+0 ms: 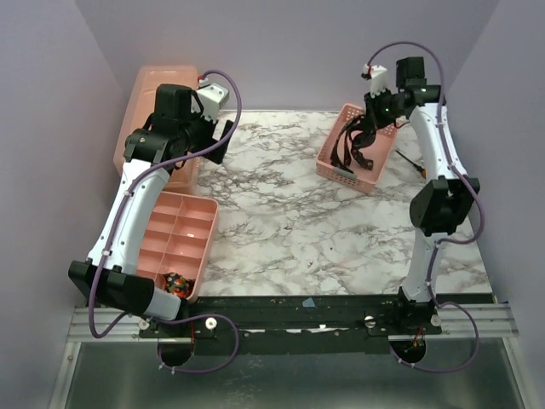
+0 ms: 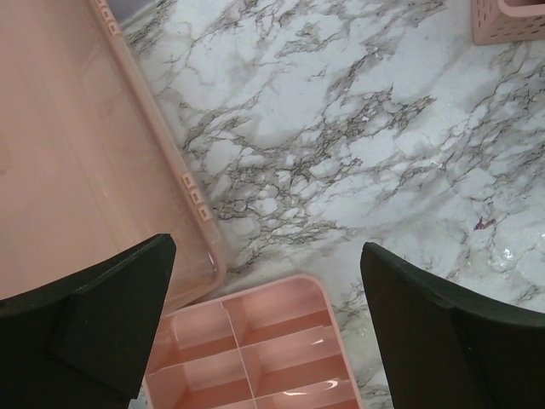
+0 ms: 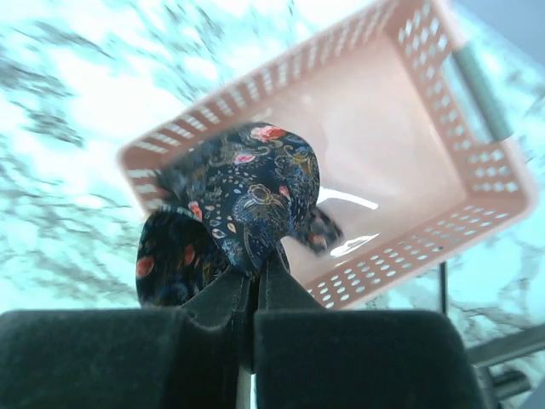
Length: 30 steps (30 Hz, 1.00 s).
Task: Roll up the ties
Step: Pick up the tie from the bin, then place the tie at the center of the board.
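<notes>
My right gripper (image 1: 370,119) (image 3: 258,262) hangs above the pink perforated basket (image 1: 330,167) (image 3: 409,247) at the back right. It is shut on a fold of a dark navy tie (image 3: 255,183) patterned with red, orange and pale spots. The tie (image 1: 353,146) droops in loops from the fingers down into the basket. A small rolled tie (image 1: 176,284) sits in a front cell of the pink compartment tray (image 1: 183,230) (image 2: 255,341). My left gripper (image 1: 220,141) (image 2: 266,247) stands open and holds nothing, above the tray's far corner and the marble table.
A pink translucent lid (image 1: 157,94) (image 2: 77,153) lies at the back left, beside the compartment tray. A thin black rod (image 1: 410,159) lies on the marble to the right of the basket. Lilac walls close in the table on three sides.
</notes>
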{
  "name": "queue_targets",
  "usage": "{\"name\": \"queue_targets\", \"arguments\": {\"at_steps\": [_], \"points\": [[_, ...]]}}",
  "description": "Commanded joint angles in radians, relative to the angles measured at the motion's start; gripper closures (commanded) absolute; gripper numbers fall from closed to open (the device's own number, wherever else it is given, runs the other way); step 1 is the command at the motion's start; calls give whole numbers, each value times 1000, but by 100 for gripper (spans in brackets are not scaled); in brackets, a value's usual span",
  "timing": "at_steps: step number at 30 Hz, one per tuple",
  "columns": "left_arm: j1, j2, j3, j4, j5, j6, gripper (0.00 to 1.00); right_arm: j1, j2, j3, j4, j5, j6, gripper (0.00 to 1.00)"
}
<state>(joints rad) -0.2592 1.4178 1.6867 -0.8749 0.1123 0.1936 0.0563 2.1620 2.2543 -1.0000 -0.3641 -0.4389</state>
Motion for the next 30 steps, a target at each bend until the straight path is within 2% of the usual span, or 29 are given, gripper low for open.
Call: {"name": "queue_targets", "arguments": {"at_steps": [1, 10, 15, 18, 19, 21, 23, 25, 28, 30], "points": [[-1, 67, 93, -12, 13, -12, 2, 21, -211, 45, -70, -195, -8, 99], [-2, 112, 171, -36, 50, -23, 1, 89, -420, 52, -89, -333, 35, 99], [-2, 92, 147, -39, 46, -21, 2, 137, -520, -189, -89, -318, -26, 99], [-1, 70, 116, -36, 51, -9, 2, 137, -545, -354, -117, -307, -93, 95], [-2, 62, 106, -35, 54, -3, 2, 138, -551, -405, -134, -296, -118, 83], [-2, 42, 78, -32, 56, 8, 2, 138, -568, -515, -150, -252, -157, 50], [-1, 20, 47, -26, 53, 18, 1, 137, -587, -617, -156, -199, -150, 28], [0, -3, 14, -16, 48, 22, 2, 130, -611, -685, -142, -175, -132, 20], [0, -33, -25, -4, 51, 26, 1, 103, -607, -738, -96, -145, -70, 19], [0, -48, -44, -3, 53, 28, 1, 92, -576, -762, -57, -57, -28, 21]]}}
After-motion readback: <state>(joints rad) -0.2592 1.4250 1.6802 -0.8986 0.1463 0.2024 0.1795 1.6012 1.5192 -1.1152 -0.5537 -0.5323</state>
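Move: The tie is already pinched in my right hand, its lower folds still hanging in the bin. The bare marble I take it to lies about 23 cm back and 11 cm left of this hand, some 15 cm below. The bin's middle is roughly 3 cm ahead and 2 cm left, and the orange-handled tool some 14 cm right and 3 cm back, both low. From my left hand that marble is about 6 cm back, 28 cm right and 28 cm down. Still gripping the tie, I swing my right hand up about 21 cm while drawing it back and leftward out over the bin's near rim, fingertips tilting up. Then I sink it some 23 cm over the marble, still drawing back, tips swinging down, and open the fingers wide to let go of the tie. My left hand, open and empty, eases under 3 cm forward and returns. ##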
